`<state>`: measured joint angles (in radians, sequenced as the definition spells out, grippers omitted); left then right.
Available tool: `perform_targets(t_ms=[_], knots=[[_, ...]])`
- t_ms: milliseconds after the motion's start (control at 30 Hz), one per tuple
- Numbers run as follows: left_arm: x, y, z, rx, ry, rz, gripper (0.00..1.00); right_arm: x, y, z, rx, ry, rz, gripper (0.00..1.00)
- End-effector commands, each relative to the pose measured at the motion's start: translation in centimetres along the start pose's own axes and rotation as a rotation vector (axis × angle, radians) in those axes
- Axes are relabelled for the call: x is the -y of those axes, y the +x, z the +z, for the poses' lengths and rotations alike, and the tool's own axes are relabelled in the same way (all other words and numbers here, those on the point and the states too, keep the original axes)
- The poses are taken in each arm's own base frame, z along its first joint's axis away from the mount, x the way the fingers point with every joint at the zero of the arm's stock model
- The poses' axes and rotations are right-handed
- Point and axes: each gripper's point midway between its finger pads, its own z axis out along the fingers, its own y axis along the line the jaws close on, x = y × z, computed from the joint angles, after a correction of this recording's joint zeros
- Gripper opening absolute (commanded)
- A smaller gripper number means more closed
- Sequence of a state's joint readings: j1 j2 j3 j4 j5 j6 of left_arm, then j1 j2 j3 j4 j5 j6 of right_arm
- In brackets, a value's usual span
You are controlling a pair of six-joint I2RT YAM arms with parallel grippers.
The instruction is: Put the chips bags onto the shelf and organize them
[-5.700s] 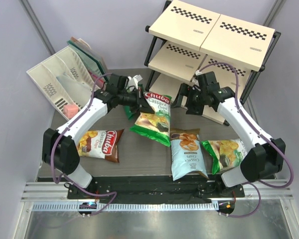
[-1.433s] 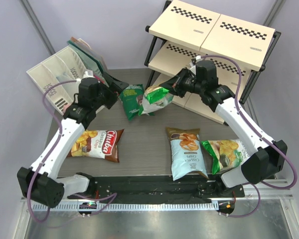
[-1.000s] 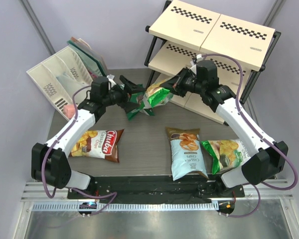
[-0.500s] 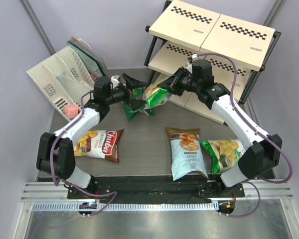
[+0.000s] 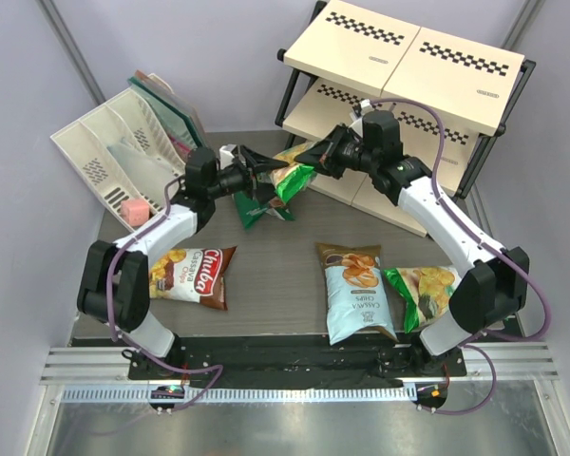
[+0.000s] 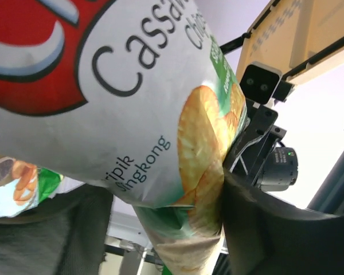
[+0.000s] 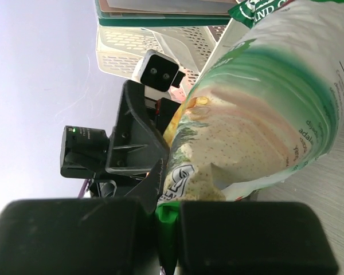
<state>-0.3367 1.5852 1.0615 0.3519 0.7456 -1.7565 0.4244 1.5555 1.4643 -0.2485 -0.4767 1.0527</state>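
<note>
A green-and-white chips bag (image 5: 293, 178) (image 6: 132, 97) (image 7: 264, 132) hangs in the air in front of the shelf (image 5: 408, 52). My right gripper (image 5: 315, 155) (image 7: 167, 229) is shut on its green end seam. My left gripper (image 5: 269, 177) (image 6: 172, 229) stands open around the bag's side; one finger touches it, and a gap shows at the other. On the table lie a brown bag (image 5: 192, 275), a light blue bag (image 5: 356, 290), a green bag (image 5: 423, 290), and a dark green bag (image 5: 252, 207) under the left gripper.
A white slotted organizer (image 5: 123, 157) holding a pink cube (image 5: 135, 206) stands at the back left, with flat green-edged items (image 5: 166, 104) leaning behind it. The shelf's lower boards (image 5: 361, 104) are just behind the right gripper.
The left gripper has swung right to the hanging bag and its jaws have narrowed around it. The right gripper has carried the bag slightly up and left.
</note>
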Motion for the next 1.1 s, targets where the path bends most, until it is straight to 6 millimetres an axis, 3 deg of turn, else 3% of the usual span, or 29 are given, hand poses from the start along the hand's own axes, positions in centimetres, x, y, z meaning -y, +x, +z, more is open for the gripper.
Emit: perform_targets(t_ms=[0,100,333,500,533,667,767,1067], knots=[[2.0,0.7,0.4,-0.039,0.072,0.058,0.5,-5.2,-0.1,-1.0,-0.004,-0.177,-0.055,0.01],[2.3,0.5,0.6,-0.039,0.077,0.062,0.25,-5.0,0.2,-1.2,-0.01,-0.174,-0.055,0.01],[2.9,0.4,0.8,-0.025,0.028,0.122,0.0,-4.3,0.7,-1.5,-0.025,-0.168,-0.05,0.01],[3.3,-0.2,0.8,0.023,-0.053,0.279,0.0,-4.1,0.9,-1.3,-0.057,-0.175,-0.042,0.02],[3.6,-0.2,0.6,0.033,-0.085,0.284,0.0,-3.8,0.9,-1.1,-0.062,-0.17,-0.035,0.06],[4.0,-0.7,0.5,0.061,-0.136,0.36,0.0,-3.8,0.7,-0.7,-0.065,-0.178,-0.008,0.48],[4.0,-0.8,0.5,0.062,-0.138,0.368,0.0,-4.3,0.6,-0.2,-0.068,-0.208,0.02,0.63],[5.3,0.3,0.3,0.072,-0.1,0.42,0.0,-4.1,1.3,1.9,-0.069,-0.186,0.05,0.69]])
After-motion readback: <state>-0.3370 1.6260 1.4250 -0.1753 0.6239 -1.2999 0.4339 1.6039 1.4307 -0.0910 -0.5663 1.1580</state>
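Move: The cassava chips bag hangs pinched by its green end in my right hand. Its middle lies about 7 cm left, 3 ahead and 9 below that hand, and from my open left hand about 4 cm right, 4 ahead and 6 below, its edge already reaching between the fingers. The dark green bag lies on the table, some 15 cm ahead, 8 left and 26 below my left hand. My left hand shuts on the near edge of the hanging bag, almost in place, then works up about 3.5 cm and 2.5 forward, rolling some 20 degrees, and eases partly back down. My right hand keeps its pinch, sinking slightly, until the left has the bag; then its fingers open about two thirds while it edges 2 cm left, still around the green end. ##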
